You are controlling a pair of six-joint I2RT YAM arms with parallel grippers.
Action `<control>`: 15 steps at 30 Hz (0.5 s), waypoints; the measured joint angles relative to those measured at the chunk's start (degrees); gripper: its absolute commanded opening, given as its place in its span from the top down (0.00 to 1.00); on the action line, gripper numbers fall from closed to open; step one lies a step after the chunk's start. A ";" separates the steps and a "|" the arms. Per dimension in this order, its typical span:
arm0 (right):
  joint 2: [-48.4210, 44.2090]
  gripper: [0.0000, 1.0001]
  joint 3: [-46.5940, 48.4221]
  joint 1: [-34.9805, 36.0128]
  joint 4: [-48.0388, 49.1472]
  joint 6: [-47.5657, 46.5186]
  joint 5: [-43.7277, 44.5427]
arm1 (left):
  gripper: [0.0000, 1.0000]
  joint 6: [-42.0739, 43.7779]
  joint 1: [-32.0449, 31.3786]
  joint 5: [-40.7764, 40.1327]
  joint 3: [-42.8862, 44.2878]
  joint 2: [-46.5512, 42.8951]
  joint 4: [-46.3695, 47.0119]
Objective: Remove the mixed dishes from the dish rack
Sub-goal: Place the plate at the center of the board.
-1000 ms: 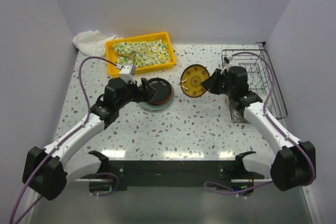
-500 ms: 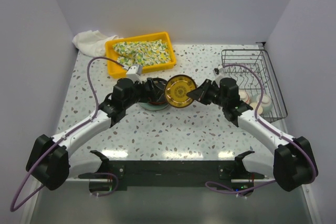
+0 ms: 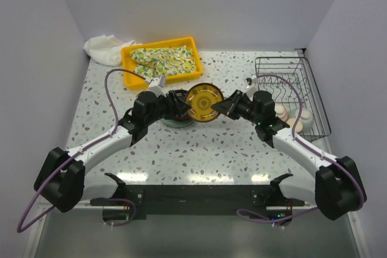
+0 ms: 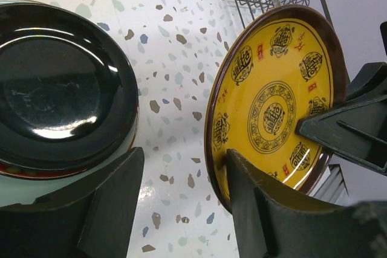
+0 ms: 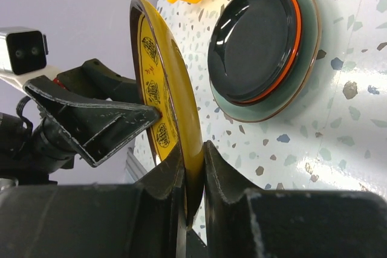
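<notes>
My right gripper (image 3: 222,107) (image 5: 193,155) is shut on the rim of the brown-yellow patterned plate (image 3: 202,102) (image 5: 158,83), holding it on edge above the table's middle. My left gripper (image 3: 183,107) (image 4: 184,158) stands open astride the plate's (image 4: 272,101) opposite rim; one finger lies against its yellow face, the other is apart behind it. The black-red bowl (image 4: 57,89) (image 5: 257,43) sits on the pale green-blue plate (image 5: 296,98), just left of the held plate. The dish rack (image 3: 302,70) stands at the right with pale bowls (image 3: 282,111) in it.
A yellow tray (image 3: 128,58) holding a floral cloth (image 3: 166,60) stands at the back left, with a white cloth (image 3: 103,46) beside it. The speckled table runs to white walls on three sides.
The right arm has carried the plate leftward from beside the rack to the table's middle. The left gripper has moved right onto the plate's rim, its jaws narrowing.
</notes>
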 measured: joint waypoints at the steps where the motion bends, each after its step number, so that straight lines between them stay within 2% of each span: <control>1: 0.00 1.00 0.00 0.02 0.00 0.02 0.02 | 0.45 -0.33 -0.04 0.35 -0.13 0.28 0.59; 5: 0.04 1.00 -0.28 0.09 0.13 0.17 -0.02 | 0.55 -1.84 -0.20 1.49 -0.68 0.81 2.51; 11: 0.79 1.00 -0.33 0.26 0.44 0.22 0.00 | 0.79 -4.22 -0.20 3.76 -1.16 1.75 5.42; 12: 0.92 1.00 -0.33 0.37 0.48 0.22 0.00 | 0.87 -4.59 -0.20 3.98 -1.46 1.77 5.97; 15: 1.22 1.00 -0.48 0.37 0.55 0.26 0.02 | 1.00 -6.51 -0.07 4.28 -2.12 1.79 7.04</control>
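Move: The yellow plate hangs in the right hand; its middle lies about 3 cm ahead and 5 cm right of the left hand, near its height. The black plate on the stack is some 5 cm ahead, 3 cm left and 13 cm below the left hand, and about 5 cm ahead, 12 cm left and 14 cm below the right. The yellow bin is roughly 22 cm ahead and 10 cm left of the left hand, 13 cm lower. The left hand eases about 1.5 cm right and closes, pinching the yellow plate's rim; the right keeps its grip. ##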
